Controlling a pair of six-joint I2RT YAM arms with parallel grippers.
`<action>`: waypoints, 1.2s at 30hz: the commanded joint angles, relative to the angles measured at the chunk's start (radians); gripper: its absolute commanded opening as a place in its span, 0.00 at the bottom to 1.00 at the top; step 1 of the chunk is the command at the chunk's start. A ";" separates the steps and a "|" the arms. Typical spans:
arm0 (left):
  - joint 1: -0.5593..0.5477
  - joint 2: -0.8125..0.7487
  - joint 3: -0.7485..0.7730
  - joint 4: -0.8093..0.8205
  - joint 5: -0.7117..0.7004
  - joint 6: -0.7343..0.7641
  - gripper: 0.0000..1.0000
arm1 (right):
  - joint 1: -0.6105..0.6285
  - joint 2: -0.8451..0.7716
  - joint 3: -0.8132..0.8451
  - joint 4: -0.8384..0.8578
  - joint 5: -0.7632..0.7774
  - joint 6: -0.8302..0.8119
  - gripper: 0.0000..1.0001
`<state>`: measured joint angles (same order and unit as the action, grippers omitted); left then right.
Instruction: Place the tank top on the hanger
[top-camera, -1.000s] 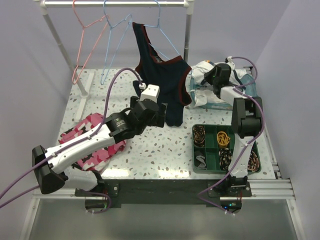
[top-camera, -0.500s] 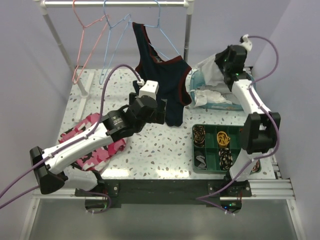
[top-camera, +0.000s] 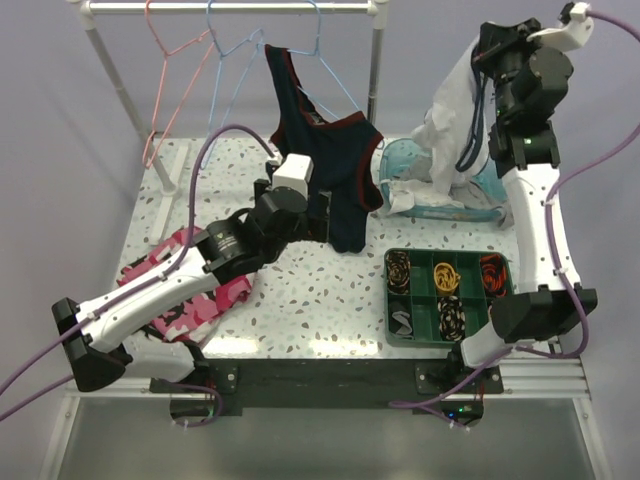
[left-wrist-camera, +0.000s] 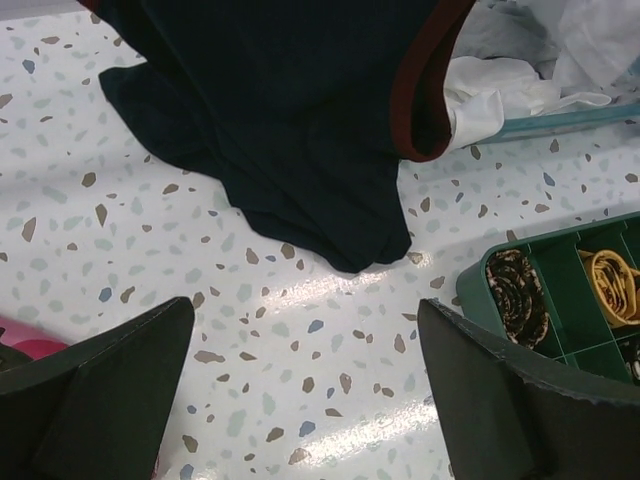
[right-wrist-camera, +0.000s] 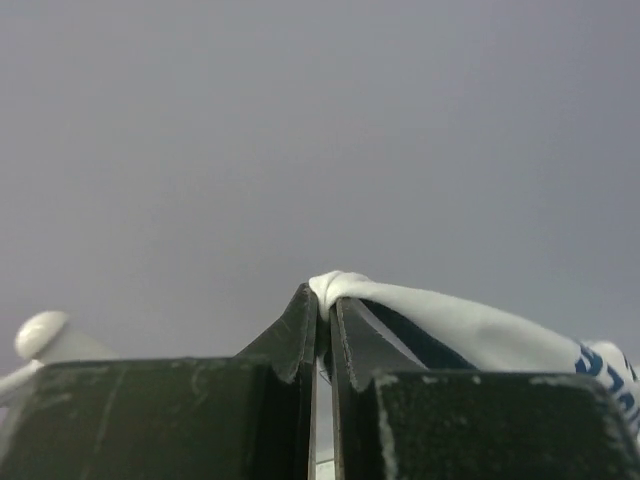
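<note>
High at the back right, my right gripper (top-camera: 487, 48) is shut on a fold of the white tank top (top-camera: 450, 120). The top hangs from it down toward the teal basket (top-camera: 490, 203). The right wrist view shows white fabric (right-wrist-camera: 450, 322) with blue print pinched between the closed fingertips of that gripper (right-wrist-camera: 324, 300). An empty light blue hanger (top-camera: 226, 105) hangs on the rail at the back left. My left gripper (top-camera: 325, 215) is well above the table beside the dark navy top (top-camera: 330, 170). In its wrist view this gripper (left-wrist-camera: 305, 320) stands wide open with nothing between its fingers.
The dark navy top with red trim (left-wrist-camera: 280, 110) hangs from another blue hanger on the rail (top-camera: 230, 8). A pink hanger (top-camera: 165, 90) hangs at far left. A pink camouflage garment (top-camera: 170, 270) lies front left. A green compartment tray (top-camera: 450, 295) sits front right.
My right arm rose from the basket to high above it, closing on and lifting the tank top. The left arm shifted slightly and stayed open.
</note>
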<state>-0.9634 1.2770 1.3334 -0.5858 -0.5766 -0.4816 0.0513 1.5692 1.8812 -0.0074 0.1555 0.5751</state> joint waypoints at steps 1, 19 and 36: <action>0.005 -0.048 0.036 0.070 -0.015 0.028 1.00 | 0.004 -0.038 0.182 -0.021 -0.042 -0.011 0.00; 0.018 -0.189 -0.005 0.093 -0.061 -0.037 1.00 | 0.240 -0.256 0.199 -0.149 -0.287 0.125 0.00; 0.023 -0.395 -0.045 -0.039 -0.168 -0.140 1.00 | 0.921 -0.135 -0.233 -0.172 0.016 -0.083 0.23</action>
<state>-0.9443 0.9371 1.3270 -0.5903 -0.7158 -0.5842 0.9115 1.4315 1.8446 -0.2455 0.0757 0.5255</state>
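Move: Below the right hand's left rear lies the bare mid-table where the white garment it already holds is being taken: about 26 cm back, 34 left and 55 down. The dark tank top on its hanger is some 29 cm left, level fore-and-aft, 25 lower. The blue basket sits about 7 ahead, 3 right, 50 down; the green organizer 30 back, 4 right, 53 down. From the left hand that bare table is some 5 cm back, neither left nor right, 29 down. Swinging the still-pinched white garment away from over the basket, the right hand first draws back some 20 cm while rising about 15, then sweeps left roughly 30 cm in front of the hanging dark tank top, turning about 50 degrees counter-clockwise and dropping quickly at the end. The open left hand clears out, up and left, rolling its left side down and tipping its fingers up. ##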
